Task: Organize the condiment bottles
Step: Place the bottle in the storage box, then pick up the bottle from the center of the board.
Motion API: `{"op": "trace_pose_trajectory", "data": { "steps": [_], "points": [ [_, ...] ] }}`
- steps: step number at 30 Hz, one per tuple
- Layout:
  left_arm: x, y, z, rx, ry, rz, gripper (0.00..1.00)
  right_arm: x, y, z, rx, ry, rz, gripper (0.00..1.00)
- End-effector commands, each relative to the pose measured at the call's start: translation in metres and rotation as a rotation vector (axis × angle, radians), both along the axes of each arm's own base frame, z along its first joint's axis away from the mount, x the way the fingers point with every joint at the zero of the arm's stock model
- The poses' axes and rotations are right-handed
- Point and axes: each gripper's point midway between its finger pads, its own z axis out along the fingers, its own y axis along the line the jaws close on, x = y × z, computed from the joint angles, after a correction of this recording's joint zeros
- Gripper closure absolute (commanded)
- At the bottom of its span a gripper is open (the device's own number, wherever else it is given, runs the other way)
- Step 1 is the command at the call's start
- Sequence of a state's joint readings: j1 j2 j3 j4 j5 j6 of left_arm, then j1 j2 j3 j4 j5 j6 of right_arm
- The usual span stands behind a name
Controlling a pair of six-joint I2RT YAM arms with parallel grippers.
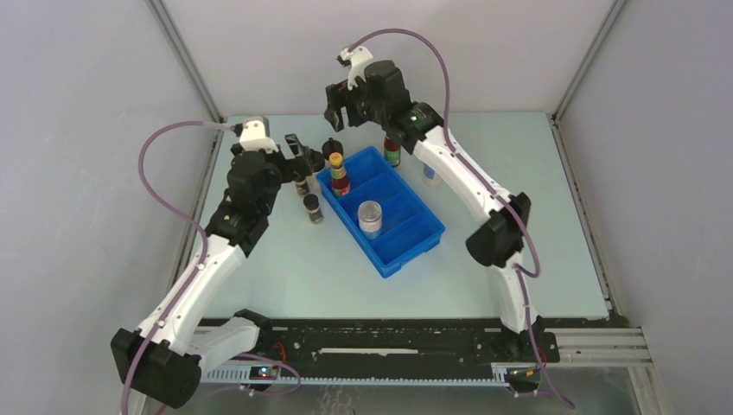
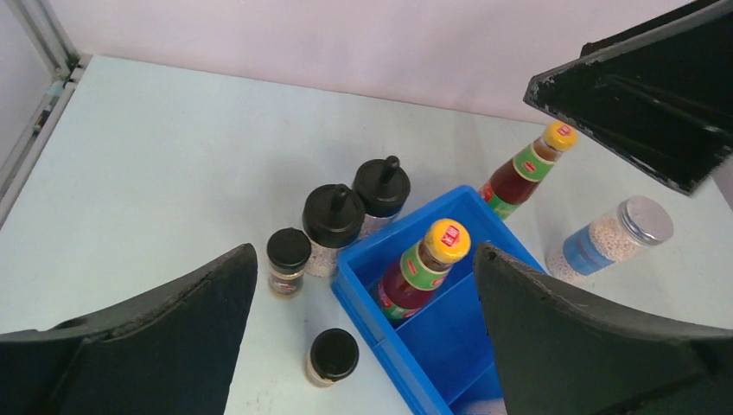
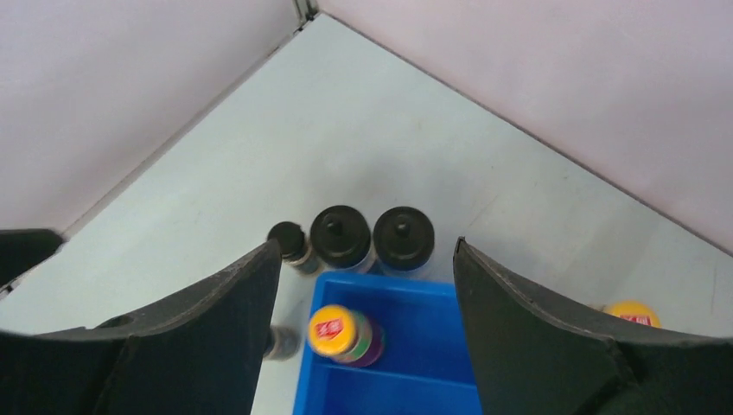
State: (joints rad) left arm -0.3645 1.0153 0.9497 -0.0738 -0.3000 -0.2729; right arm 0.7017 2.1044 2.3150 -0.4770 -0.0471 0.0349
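A dark-red bottle [image 1: 340, 173] with a yellow cap stands in the far compartment of the blue tray [image 1: 415, 251]. A pale jar [image 1: 370, 218] stands in the middle compartment. A second red bottle [image 1: 392, 151] and a pale blue-labelled jar [image 1: 430, 173] stand outside, right of the tray. Black-lidded jars [image 2: 333, 226] [image 2: 380, 194] [image 2: 287, 259] [image 2: 333, 356] cluster by the tray's left corner. My left gripper [image 2: 365, 252] is open over that corner, holding nothing. My right gripper [image 3: 365, 251] hangs open and empty above the bottle in the tray [image 3: 344, 335].
The tray's near compartment shows nothing in it. White enclosure walls and metal posts close the table on three sides. One finger of the right gripper [image 2: 640, 95] crosses the top right of the left wrist view.
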Motion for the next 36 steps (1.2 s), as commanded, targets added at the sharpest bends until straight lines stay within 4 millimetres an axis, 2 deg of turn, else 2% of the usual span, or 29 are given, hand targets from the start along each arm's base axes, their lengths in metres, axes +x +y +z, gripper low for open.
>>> {"op": "trace_pose_trajectory", "data": {
  "steps": [1,6,10,18,28,36],
  "points": [
    [0.004,0.011,0.025,-0.061,-0.018,0.008,0.0,0.022,-0.005,-0.029,-0.036,0.093,0.051,0.19],
    [-0.001,0.015,0.026,-0.111,0.005,0.001,0.0,0.044,-0.013,-0.047,0.023,0.145,0.082,0.19],
    [-0.003,0.014,0.024,-0.13,0.016,-0.003,0.0,0.048,-0.009,-0.064,0.032,0.174,0.138,0.2],
    [0.007,0.013,0.021,-0.167,0.032,0.002,0.0,0.051,0.002,-0.102,0.031,0.23,0.202,0.2],
    [0.03,0.023,0.01,-0.215,0.055,0.033,0.0,0.062,0.007,-0.135,0.049,0.278,0.218,0.21],
    [0.054,0.031,0.004,-0.238,0.076,0.056,0.0,0.069,0.009,-0.143,0.07,0.286,0.208,0.21]
  ]
}}
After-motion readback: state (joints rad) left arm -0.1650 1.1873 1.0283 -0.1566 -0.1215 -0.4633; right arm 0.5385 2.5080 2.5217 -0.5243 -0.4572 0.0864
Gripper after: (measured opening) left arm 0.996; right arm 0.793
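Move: The right hand, empty and open, hangs high before the nearer-placed of the two black-lidded bottles: that bottle stands about 6 cm ahead, 4 cm left and 24 cm below. Its twin is some 3 cm back and 6 cm left of it; the yellow-capped bottle in the box lies level ahead, 2 cm left; the silver-lidded jar in the box is 14 cm back, 6 cm right. From the left hand, the black-lidded bottle is about 15 cm ahead, 4 cm right, 20 cm down. The right hand sinks about 16 cm towards the right-hand one of the two black-lidded bottles, going forward some 6 cm with a slight swing right early on, then dropping more steeply as it eases back left, the wrist tipping down and turning counter-clockwise (some 20 degrees in all) while the fingers stay open and short of the lid. The empty left hand, also wide open, shifts left at first, then drifts forward and down about 4 cm each way, rolling its left side down and tipping its fingertips lower. ##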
